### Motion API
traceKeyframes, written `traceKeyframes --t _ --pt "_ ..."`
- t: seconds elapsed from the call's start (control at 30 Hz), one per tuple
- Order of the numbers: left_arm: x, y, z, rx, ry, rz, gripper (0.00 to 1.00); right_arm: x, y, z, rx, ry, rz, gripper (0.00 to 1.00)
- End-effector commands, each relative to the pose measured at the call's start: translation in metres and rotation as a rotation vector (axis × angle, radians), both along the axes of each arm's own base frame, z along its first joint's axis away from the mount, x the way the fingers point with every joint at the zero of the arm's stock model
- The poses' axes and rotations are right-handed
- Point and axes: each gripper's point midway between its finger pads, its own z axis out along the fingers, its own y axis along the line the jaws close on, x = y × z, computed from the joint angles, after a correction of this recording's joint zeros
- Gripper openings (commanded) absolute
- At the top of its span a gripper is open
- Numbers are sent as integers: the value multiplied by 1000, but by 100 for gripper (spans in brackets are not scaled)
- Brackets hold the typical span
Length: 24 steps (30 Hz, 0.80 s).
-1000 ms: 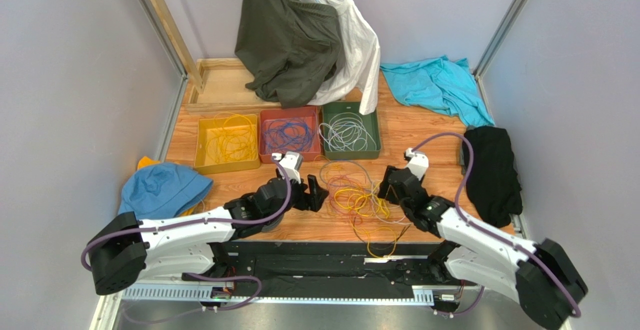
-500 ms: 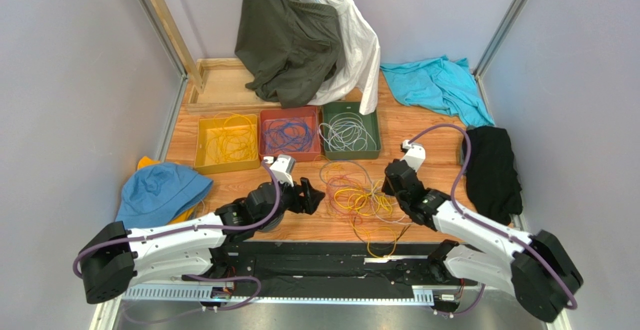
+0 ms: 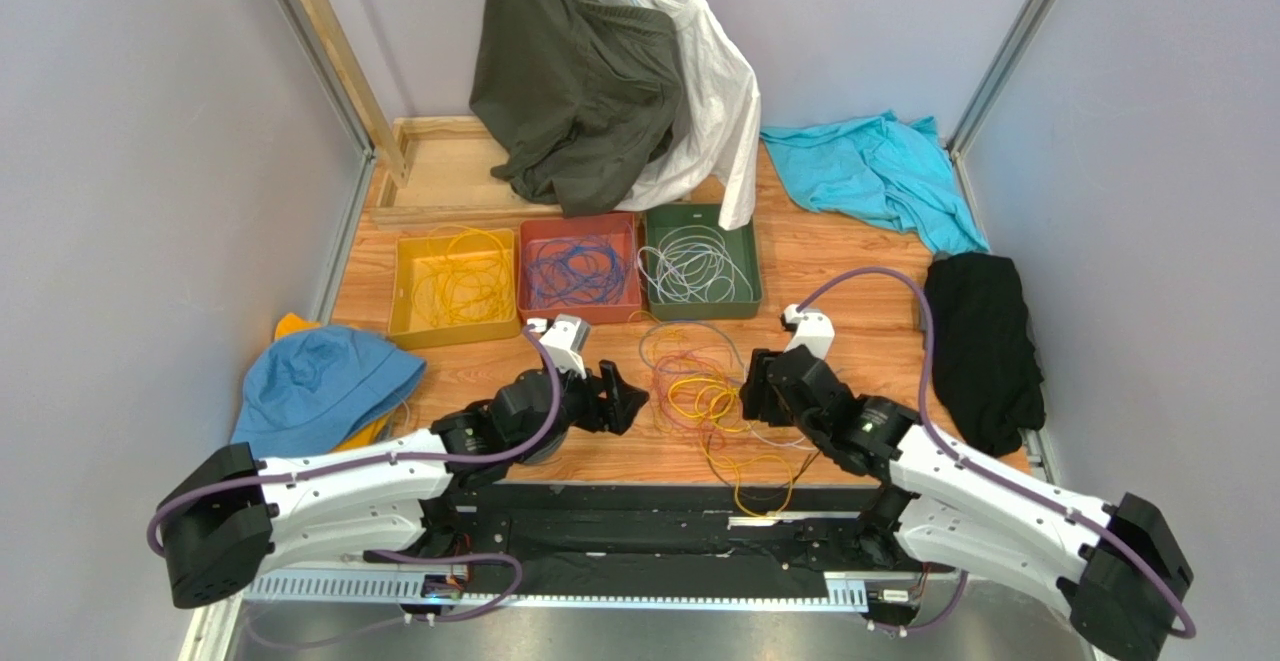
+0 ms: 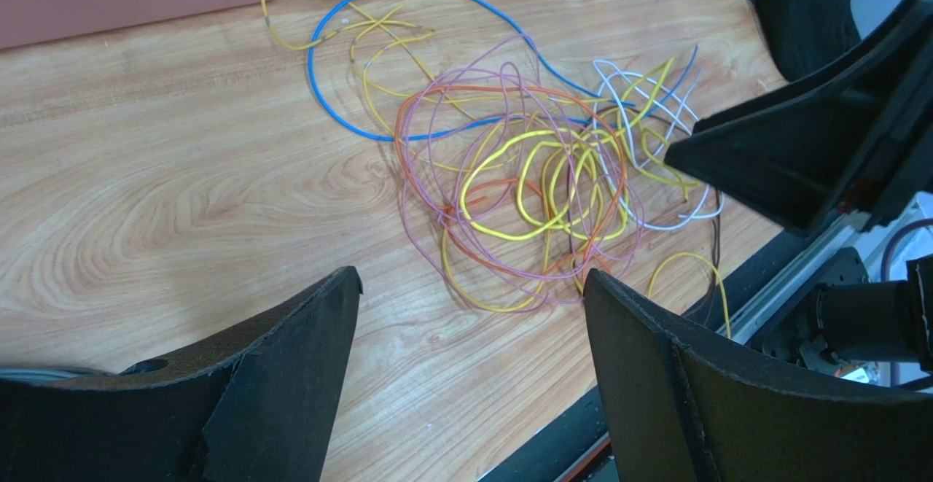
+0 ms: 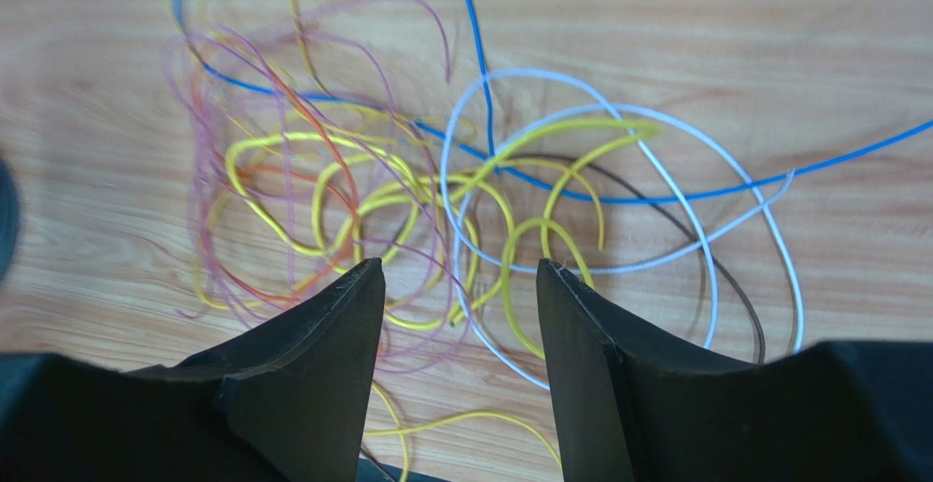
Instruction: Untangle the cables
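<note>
The cables [image 3: 718,399] lie in a loose tangle of yellow, purple, orange-red, white, blue and dark strands on the wooden table, near its front edge. My left gripper [image 3: 619,396] is open and empty just left of the tangle. In the left wrist view the tangle [image 4: 526,192] lies ahead of the open gripper [image 4: 471,278]. My right gripper [image 3: 756,387] is open and empty, low over the tangle's right side. In the right wrist view yellow and white loops [image 5: 515,209] lie between and beyond the gripper [image 5: 458,265].
A yellow tray [image 3: 401,294], a red tray [image 3: 580,316] and a green tray [image 3: 702,309] behind the tangle each hold sorted cables. A blue hat [image 3: 323,379] lies left, a black cloth [image 3: 980,346] right, a teal cloth [image 3: 872,166] back right. Clothes [image 3: 601,76] hang at the back.
My right gripper has moved left and slightly up, over the right side of the tangle. My left gripper has shifted only slightly. The cables lie as before.
</note>
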Motion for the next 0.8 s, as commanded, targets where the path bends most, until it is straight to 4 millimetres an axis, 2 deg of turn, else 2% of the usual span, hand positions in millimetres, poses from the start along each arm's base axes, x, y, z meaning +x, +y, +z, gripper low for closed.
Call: traceKeyframes --t 0.0,0.13,0.2,0.23,0.27,0.3,0.37,0.4,0.47,0.5,0.57,0.6,0.67,0.7,0.77 --pt "0 -9 6 -54 1 -14 84 -6 -7 -22 -86 78 -28 57" --pt "0 -8 5 -55 -1 -11 84 4 -9 -27 -145 75 -64 56" --pt "0 -6 6 -54 -4 -6 84 7 -12 -32 -200 96 -79 47" --pt "0 -5 5 -53 -3 -4 84 8 -12 -32 -209 98 -86 40" --pt "-1 -4 5 -52 -2 -2 84 11 -12 -28 -210 87 -97 19" --pt "-1 -3 8 -59 -8 -1 84 11 -10 -22 -195 73 -96 9" --pt "-2 0 7 -58 -8 4 84 13 -9 -5 -165 15 -103 0" --pt "-2 2 9 -60 -14 10 84 11 -4 13 -115 -31 -90 0" --pt "-1 5 10 -65 -21 17 84 8 -4 35 -91 -82 -84 0" --pt "-1 6 13 -70 -28 21 84 7 3 63 -30 -131 -61 0" --pt "-1 7 17 -74 -40 23 84 -1 11 87 3 -164 -1 0" --pt "-1 9 22 -83 -52 24 84 -3 18 121 72 -215 24 0" --pt "-1 10 31 -99 -75 23 84 -12 30 155 118 -267 112 0" --pt "-1 12 39 -118 -103 18 85 -15 34 190 177 -313 144 0" --pt "-5 14 59 -178 -162 -5 86 -24 44 221 210 -340 229 0"
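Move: Close under the right hand, about 5 cm down, 2 cm to its right and 1 cm back, lies the loop at the right end of the thick yellow cable. The pink cable's tangle is centred about 8 cm left of the hand and level with it, the blue cable's ring some 6 cm ahead and 9 cm left, and the white cable's loops roughly 5 cm right, level with it. The left hand has the yellow loop about 17 cm to its right, 1 cm back and 9 cm lower. Dipping about 4.5 cm into the right side of the tangle, the half-open right hand shuts its fingers on the yellow loop, then swings into a fast lift of nearly 20 cm, drifting left as it climbs while the wrist tips its fingers up some 30 degrees. The left hand, still open and empty, rises a few centimetres late on. ##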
